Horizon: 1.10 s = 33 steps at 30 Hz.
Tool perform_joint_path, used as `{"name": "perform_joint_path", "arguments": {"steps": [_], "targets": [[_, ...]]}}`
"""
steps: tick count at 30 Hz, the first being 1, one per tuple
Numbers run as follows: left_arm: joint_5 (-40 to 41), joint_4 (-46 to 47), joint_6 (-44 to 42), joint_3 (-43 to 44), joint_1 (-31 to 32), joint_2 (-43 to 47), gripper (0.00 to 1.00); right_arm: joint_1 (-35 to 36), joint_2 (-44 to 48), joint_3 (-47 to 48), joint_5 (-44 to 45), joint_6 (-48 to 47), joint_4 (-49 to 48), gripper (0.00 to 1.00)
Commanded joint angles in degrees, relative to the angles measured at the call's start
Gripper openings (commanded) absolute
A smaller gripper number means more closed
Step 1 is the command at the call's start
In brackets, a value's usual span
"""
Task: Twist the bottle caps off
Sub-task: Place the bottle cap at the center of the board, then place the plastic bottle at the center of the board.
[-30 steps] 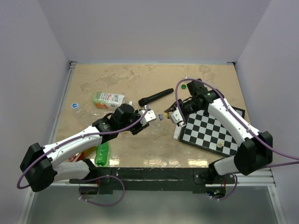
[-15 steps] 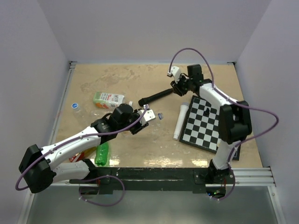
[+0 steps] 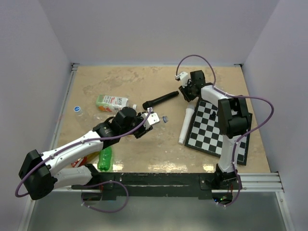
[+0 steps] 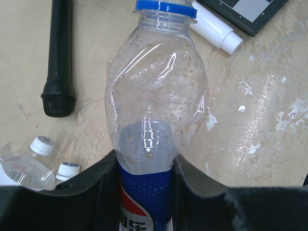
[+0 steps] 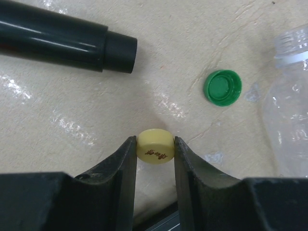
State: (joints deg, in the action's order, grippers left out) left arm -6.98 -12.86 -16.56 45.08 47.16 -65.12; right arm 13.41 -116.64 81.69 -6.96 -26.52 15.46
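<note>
My left gripper is shut on the Pepsi bottle, clamping its blue label. The crinkled clear upper part points away, and its blue neck ring sits at the top edge of the left wrist view, so the mouth is cut off. My right gripper is at the back of the table, shut on a small pale-yellow cap with red print. It hovers just over the tabletop. A green cap lies loose beyond it. A clear capless bottle lies to the right.
A black microphone and a white microphone lie between the arms. The chessboard is at the right. A white-and-green juice bottle, a clear bottle with a blue cap and a green bottle are at the left. Two white-capped bottles lie near the left gripper.
My right arm swung from the Pepsi bottle's mouth to the back of the table, beside the black microphone's end. The left arm and its bottle have stayed put.
</note>
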Motion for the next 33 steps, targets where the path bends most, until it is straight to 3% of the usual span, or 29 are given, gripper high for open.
{"name": "perform_joint_path", "arguments": {"steps": [1,5,12,17,18,19,20,21,23,25,26,33], "targets": [[0.22,2.67,-0.05,0.01,-0.22,1.23,0.00,-0.14,-0.34,4.17,1.51,1.56,-1.75,0.36],[0.57,2.67,0.03,0.01,-0.22,1.23,0.00,-0.14,0.18,4.88,0.99,1.48,-0.79,0.52],[0.48,2.84,0.12,0.01,-0.22,1.23,0.00,-0.22,9.39,3.74,-5.85,-2.29,2.37,0.58],[-0.57,3.72,0.64,-0.08,-0.22,2.10,0.00,-0.14,22.31,-2.48,-26.13,-15.37,5.89,0.58],[-1.01,4.24,0.82,-0.25,-0.22,2.63,0.00,-0.14,25.12,-3.89,-33.83,-17.92,6.15,0.61],[-1.62,4.95,1.17,-0.60,-0.31,2.98,0.00,-0.22,27.32,-5.30,-41.39,-20.21,7.03,0.69],[-2.41,5.56,1.26,-0.96,-0.40,3.68,0.00,-0.14,29.26,-6.62,-46.69,-22.06,7.21,0.98],[-3.03,6.26,1.52,-1.13,-0.40,3.95,0.00,0.04,29.97,-7.68,-54.22,-26.26,10.69,0.98],[-3.91,7.15,1.97,-1.49,-0.66,4.39,0.00,1.00,28.93,-6.47,-63.93,-46.40,26.20,0.98],[-4.62,7.59,2.40,-1.66,-0.92,4.56,0.00,4.85,25.25,-2.26,-63.45,-67.17,45.36,0.98],[-4.97,7.76,2.58,-1.66,-1.10,4.57,0.00,6.35,23.49,-0.67,-63.09,-67.52,48.75,0.98],[-5.76,8.82,3.46,-2.01,-2.24,4.48,0.00,12.07,25.58,-3.64,-64.05,-69.98,48.78,0.98]]}}
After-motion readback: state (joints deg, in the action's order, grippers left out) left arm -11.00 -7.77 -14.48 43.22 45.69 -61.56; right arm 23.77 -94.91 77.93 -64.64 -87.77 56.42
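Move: The right hand already pinches the yellow cap at, or barely above, the tabletop. From it, the neck of the Pepsi bottle held by the left hand is some 22 cm back, 14 cm left and 12 cm higher. The green cap lies about 8 cm ahead and 2 cm right, and the microphone's tail end 7 cm ahead and 6 cm left. From the left hand, that neck is roughly 6 cm ahead, 12 cm right and 5 cm higher. Back and to the left, after loosening on the yellow cap and easing up beside the green one, the right hand swings through a high arc of some 30 cm to the Pepsi bottle's neck, turning about 80 degrees counter-clockwise. Its fingers spread fully on the way, ending either side of the neck without a visible grip. The left hand keeps its hold on the bottle and lifts it about 2.5 cm, tilting slightly. ##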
